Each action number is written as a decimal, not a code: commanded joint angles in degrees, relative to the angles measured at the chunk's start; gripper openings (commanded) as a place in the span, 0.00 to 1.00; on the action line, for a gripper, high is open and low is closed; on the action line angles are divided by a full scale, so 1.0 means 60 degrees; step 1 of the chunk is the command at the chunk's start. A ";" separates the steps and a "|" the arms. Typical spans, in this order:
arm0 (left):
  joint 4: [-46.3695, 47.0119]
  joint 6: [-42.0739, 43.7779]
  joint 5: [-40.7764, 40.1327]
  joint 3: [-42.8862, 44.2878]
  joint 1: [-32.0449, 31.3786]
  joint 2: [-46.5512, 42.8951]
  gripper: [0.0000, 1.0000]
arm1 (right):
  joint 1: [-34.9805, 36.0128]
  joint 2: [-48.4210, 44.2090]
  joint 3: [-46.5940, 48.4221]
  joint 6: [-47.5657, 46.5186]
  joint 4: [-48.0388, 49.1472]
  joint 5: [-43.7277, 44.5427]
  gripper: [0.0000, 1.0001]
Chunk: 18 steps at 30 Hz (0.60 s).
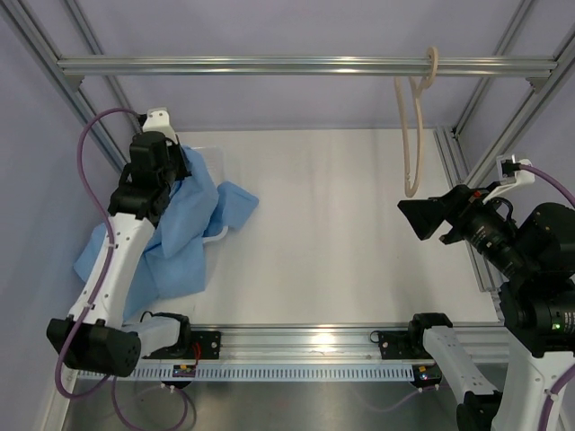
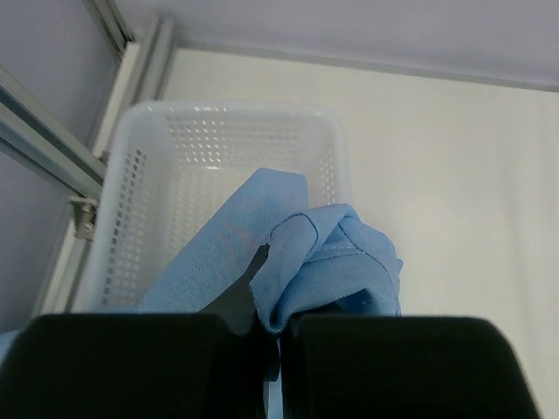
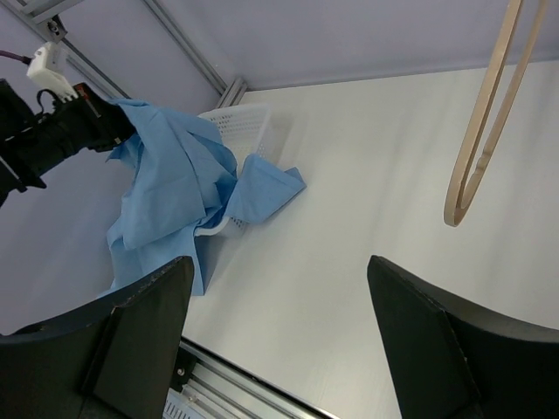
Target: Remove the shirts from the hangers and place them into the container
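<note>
The light blue shirt (image 1: 184,229) hangs from my left gripper (image 1: 175,162) and drapes over the container's near end onto the table. In the left wrist view, my left gripper (image 2: 278,349) is shut on a bunched fold of the shirt (image 2: 323,253), above the white perforated container (image 2: 227,140). The container (image 3: 249,122) is largely covered by the shirt (image 3: 175,188) in the right wrist view. The bare cream hanger (image 1: 413,135) hangs from the top bar. My right gripper (image 1: 422,220) stands open and empty just below the hanger (image 3: 480,131), with table between its fingers (image 3: 144,336).
An aluminium frame bar (image 1: 305,65) crosses the back at the top. Frame posts run down the left side (image 2: 52,148) and right side (image 1: 467,180). A slotted rail (image 1: 296,346) lines the near edge of the white table (image 1: 332,233).
</note>
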 commanded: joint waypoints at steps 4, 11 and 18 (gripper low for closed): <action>0.0565 -0.1539 0.0671 -0.0286 0.0681 0.1457 0.00 | -0.0037 -0.0088 0.0078 -0.0233 0.0199 -0.0213 0.90; 0.0722 -0.2373 0.1431 -0.0400 0.1926 0.2528 0.00 | -0.0023 -0.0132 -0.0083 -0.0277 0.0242 -0.0257 0.90; 0.1118 -0.2564 0.1842 -0.0914 0.2132 0.1580 0.00 | -0.0023 -0.0103 -0.0346 -0.0233 0.0462 -0.0563 0.90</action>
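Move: The left hand holds the bunched blue shirt; the container's middle lies roughly 15 cm ahead of this hand, 9 cm to its left and 27 cm below. The shirt's loose flap hangs over the container's right rim, around 13 cm ahead, 5 cm right and 27 cm down from the same hand. The shirt's spread lower part lies some 5 cm back, 12 cm left and 29 cm below. From the empty right hand the container is about 36 cm ahead, 52 cm left and 39 cm down. Still pinching the blue shirt between shut fingers, the left hand lowers it about 12 cm towards the container, first easing a little forward, then sliding some 5 cm left while the descent slows. The wrist tips further down by roughly 15 degrees, rolls its left side down about as much and swings slightly counter-clockwise. ##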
